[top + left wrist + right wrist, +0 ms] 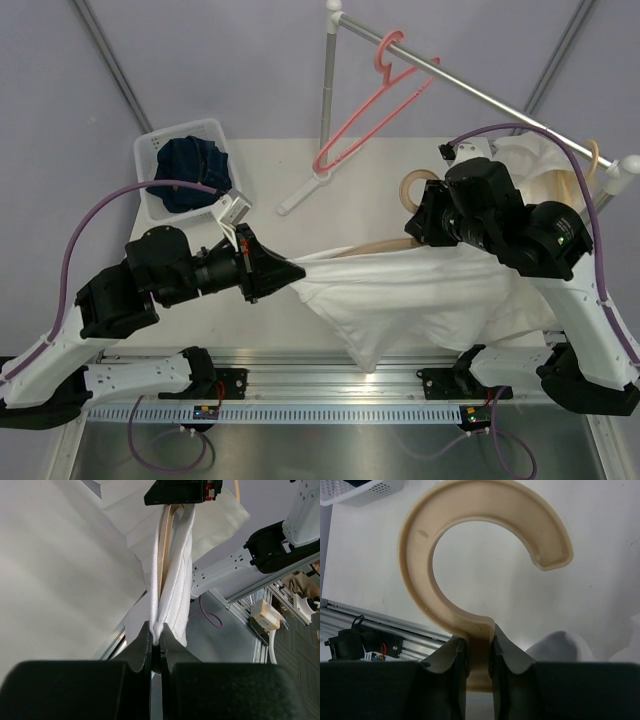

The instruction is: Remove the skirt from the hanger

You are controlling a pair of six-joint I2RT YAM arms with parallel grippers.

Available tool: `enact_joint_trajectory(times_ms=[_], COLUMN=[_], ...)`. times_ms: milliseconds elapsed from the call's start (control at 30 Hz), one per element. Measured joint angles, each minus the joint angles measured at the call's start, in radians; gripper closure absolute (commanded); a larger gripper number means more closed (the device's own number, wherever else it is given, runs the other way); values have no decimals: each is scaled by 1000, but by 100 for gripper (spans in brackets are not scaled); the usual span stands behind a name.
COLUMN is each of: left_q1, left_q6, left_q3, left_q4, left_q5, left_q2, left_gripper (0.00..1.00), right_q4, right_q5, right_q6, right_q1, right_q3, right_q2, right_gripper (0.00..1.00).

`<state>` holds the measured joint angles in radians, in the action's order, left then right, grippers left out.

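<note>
A white skirt (420, 290) hangs stretched between my two grippers above the table's front. It is on a beige hanger (375, 246) whose arm shows inside the cloth in the left wrist view (165, 545). My left gripper (290, 272) is shut on the skirt's left edge (158, 630). My right gripper (418, 222) is shut on the neck of the hanger, just below its round hook (470, 545). The hook also shows in the top view (415, 185).
A pink hanger (375, 105) hangs on a metal rail (450, 72) at the back. A white basket (160, 155) with dark blue cloth (195, 172) stands at the back left. More white cloth and a beige hanger (560, 180) hang from the rail at the right.
</note>
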<state>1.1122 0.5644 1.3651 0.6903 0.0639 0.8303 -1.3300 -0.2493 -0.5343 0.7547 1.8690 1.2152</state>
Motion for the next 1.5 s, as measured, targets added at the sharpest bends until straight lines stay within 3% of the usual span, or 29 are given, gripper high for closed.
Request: enact_joint_trajectory(times_ms=[267, 400, 733, 767, 833, 867, 900, 1100, 1300, 1500], left_q1=[-4, 3, 3, 3, 3, 3, 3, 3, 3, 3], left_q6=[27, 41, 47, 42, 25, 14, 0, -65, -122, -161], left_q3=[-21, -29, -25, -15, 27, 69, 113, 321, 410, 415], left_q4=[23, 95, 133, 139, 162, 183, 192, 217, 243, 263], left_q5=[6, 34, 57, 60, 64, 66, 66, 47, 39, 72], left_q2=[-39, -64, -60, -47, -8, 19, 41, 98, 145, 307], left_gripper=[100, 100, 98, 76, 54, 35, 25, 9, 9, 8], right_q4=[7, 93, 186, 189, 193, 189, 183, 137, 124, 128], right_q5=[7, -5, 43, 54, 60, 56, 51, 52, 81, 138], right_q6=[-14, -84, -95, -89, -66, -40, -12, 82, 129, 156], right_q1=[-60, -121, -134, -134, -136, -138, -144, -158, -159, -159], right_q3=[20, 31, -21, -27, -47, -58, -74, -128, -151, -152], right_q2=[16, 13, -18, -18, -19, -20, -23, -35, -76, -117], right_gripper=[100, 100, 100, 100, 100, 100, 100, 100, 100, 100])
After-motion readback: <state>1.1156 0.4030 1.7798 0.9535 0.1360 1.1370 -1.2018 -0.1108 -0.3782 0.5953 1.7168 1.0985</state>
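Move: The left fingers already pinch a stretched corner of the white skirt, with the beige hanger's left end roughly 5 cm to their right and level front to back; the skirt's body hangs some 16 cm right, 6 cm back and 10 cm below, and the pink hanger about 24 cm ahead and 11 cm right. From the right hand, which already grips the hanger's neck, that left end lies about 14 cm left and 4 cm back. Left hand pulls down-left, releases the skirt, rises 9 cm, dips rightward; right swings the hanger forward, then back. ##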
